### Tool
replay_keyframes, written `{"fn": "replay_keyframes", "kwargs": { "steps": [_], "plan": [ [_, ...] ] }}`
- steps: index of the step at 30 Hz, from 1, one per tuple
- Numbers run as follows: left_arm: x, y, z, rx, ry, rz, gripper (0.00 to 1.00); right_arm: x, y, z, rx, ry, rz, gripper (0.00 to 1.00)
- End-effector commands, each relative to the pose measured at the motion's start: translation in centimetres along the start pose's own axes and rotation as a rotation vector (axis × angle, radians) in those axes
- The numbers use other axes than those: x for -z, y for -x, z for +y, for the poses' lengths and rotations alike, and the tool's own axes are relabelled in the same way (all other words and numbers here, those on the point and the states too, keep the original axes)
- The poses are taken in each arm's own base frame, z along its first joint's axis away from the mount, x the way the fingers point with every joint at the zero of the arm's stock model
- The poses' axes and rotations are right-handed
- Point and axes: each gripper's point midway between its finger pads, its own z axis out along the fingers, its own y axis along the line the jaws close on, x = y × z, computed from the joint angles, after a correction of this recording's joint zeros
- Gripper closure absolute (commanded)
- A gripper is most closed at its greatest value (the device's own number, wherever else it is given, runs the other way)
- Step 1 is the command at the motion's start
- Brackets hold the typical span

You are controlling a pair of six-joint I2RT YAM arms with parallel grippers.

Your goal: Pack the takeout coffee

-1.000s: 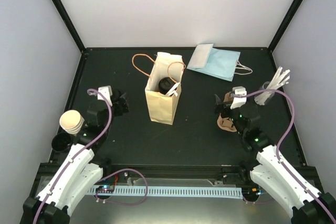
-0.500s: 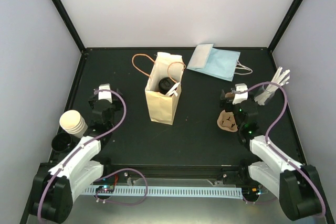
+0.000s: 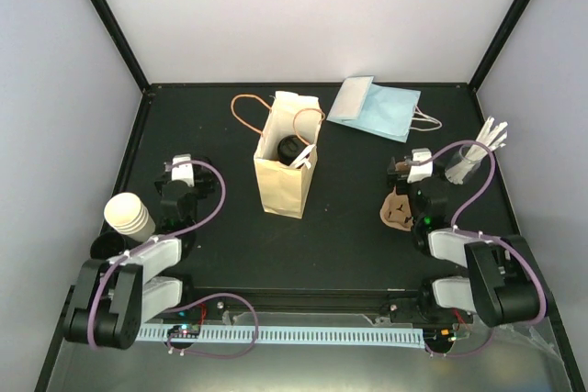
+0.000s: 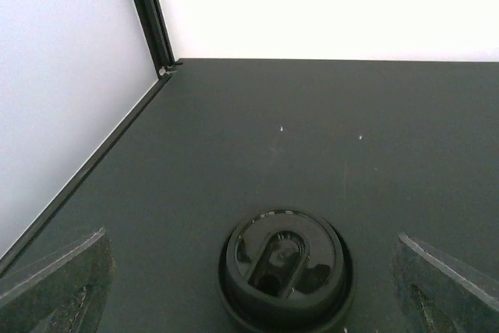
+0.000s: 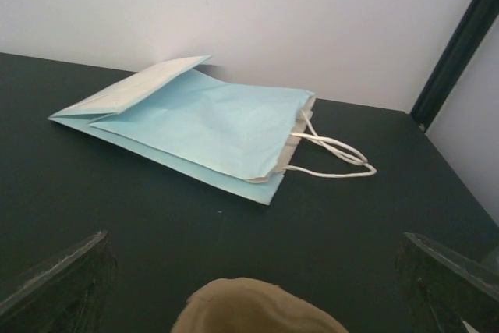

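The takeout coffee (image 3: 292, 148) sits inside the upright tan paper bag (image 3: 280, 181) at mid-table, and only its black lid shows through the bag's open top. My left gripper (image 3: 181, 181) hangs open well to the left of the bag. In the left wrist view, its fingers (image 4: 54, 282) straddle a loose black lid (image 4: 284, 267) lying on the table. My right gripper (image 3: 411, 172) is open to the right of the bag, holding nothing. In the right wrist view, the brown pulp carrier (image 5: 253, 309) lies just below it.
A light-blue paper bag (image 3: 377, 107) with white handles lies flat at the back right. A cup of white stirrers (image 3: 473, 158) stands by the right edge. The pulp carrier (image 3: 398, 210) lies near the right arm. Stacked cream cups (image 3: 129, 216) and black lids (image 3: 106, 247) sit at the left.
Both arms have folded back toward their bases. The grippers stay open and nearly in place. The bag and the cup inside it have not moved.
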Motion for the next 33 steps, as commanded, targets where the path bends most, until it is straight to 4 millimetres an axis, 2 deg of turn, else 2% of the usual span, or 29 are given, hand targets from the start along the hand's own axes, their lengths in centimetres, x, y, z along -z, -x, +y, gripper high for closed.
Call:
{"fn": "replay_keyframes", "kwargs": {
  "steps": [1,4,7,8,13,14,19,33],
  "plan": [
    [-2.0,4.6,-0.8,0.06,-0.086,-0.115,0.01,-1.0,2.8,-2.2,-0.042,-0.055,-0.112,0.0],
    [-2.8,4.5,-0.8,0.061,-0.111,-0.092,0.01,-1.6,2.3,-2.6,-0.079,-0.011,-0.098,0.0],
    [-2.9,4.6,-1.0,0.05,-0.124,-0.11,0.01,-1.6,1.5,-2.5,-0.078,-0.001,-0.111,0.0],
    [-3.0,4.5,-1.2,0.043,-0.133,-0.114,0.01,-1.6,1.8,-2.7,-0.083,-0.006,-0.124,0.0],
    [-4.0,2.7,-3.5,-0.033,-0.241,-0.119,0.01,-2.0,1.6,-2.9,-0.092,0.0,-0.101,0.0],
    [-3.9,2.8,-3.8,-0.045,-0.259,-0.135,0.01,-2.0,1.5,-2.8,-0.091,0.001,-0.093,0.0],
    [-4.3,2.6,-3.8,-0.026,-0.257,-0.079,0.01,-2.0,1.5,-2.9,-0.091,-0.001,-0.095,0.0],
    [-4.3,2.5,-4.5,-0.053,-0.289,-0.081,0.01,-2.1,1.5,-2.9,-0.093,0.0,-0.095,0.0]
  ]
}}
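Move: Ahead of the left hand by about 8 cm, nearly in line and some 12 cm below it, lies the black lid. The paper cups stand about 12 cm back and 12 cm to its left, and the brown bag roughly level with it, some 22 cm to its right. The right hand has the carrier's middle about 3 cm back and 12 cm below, the blue bag some 27 cm ahead and 3 cm left, and the straws about 5 cm ahead and 14 cm right. Easing forward about 5 cm above the table towards the lid, the left hand bobs up, then dips to about 1 cm lower and swings nearly 3 cm right, turning some 15 degrees clockwise. The right hand shifts right and forward a little above the carrier, then holds. Both grippers stay wide open and touch nothing. ##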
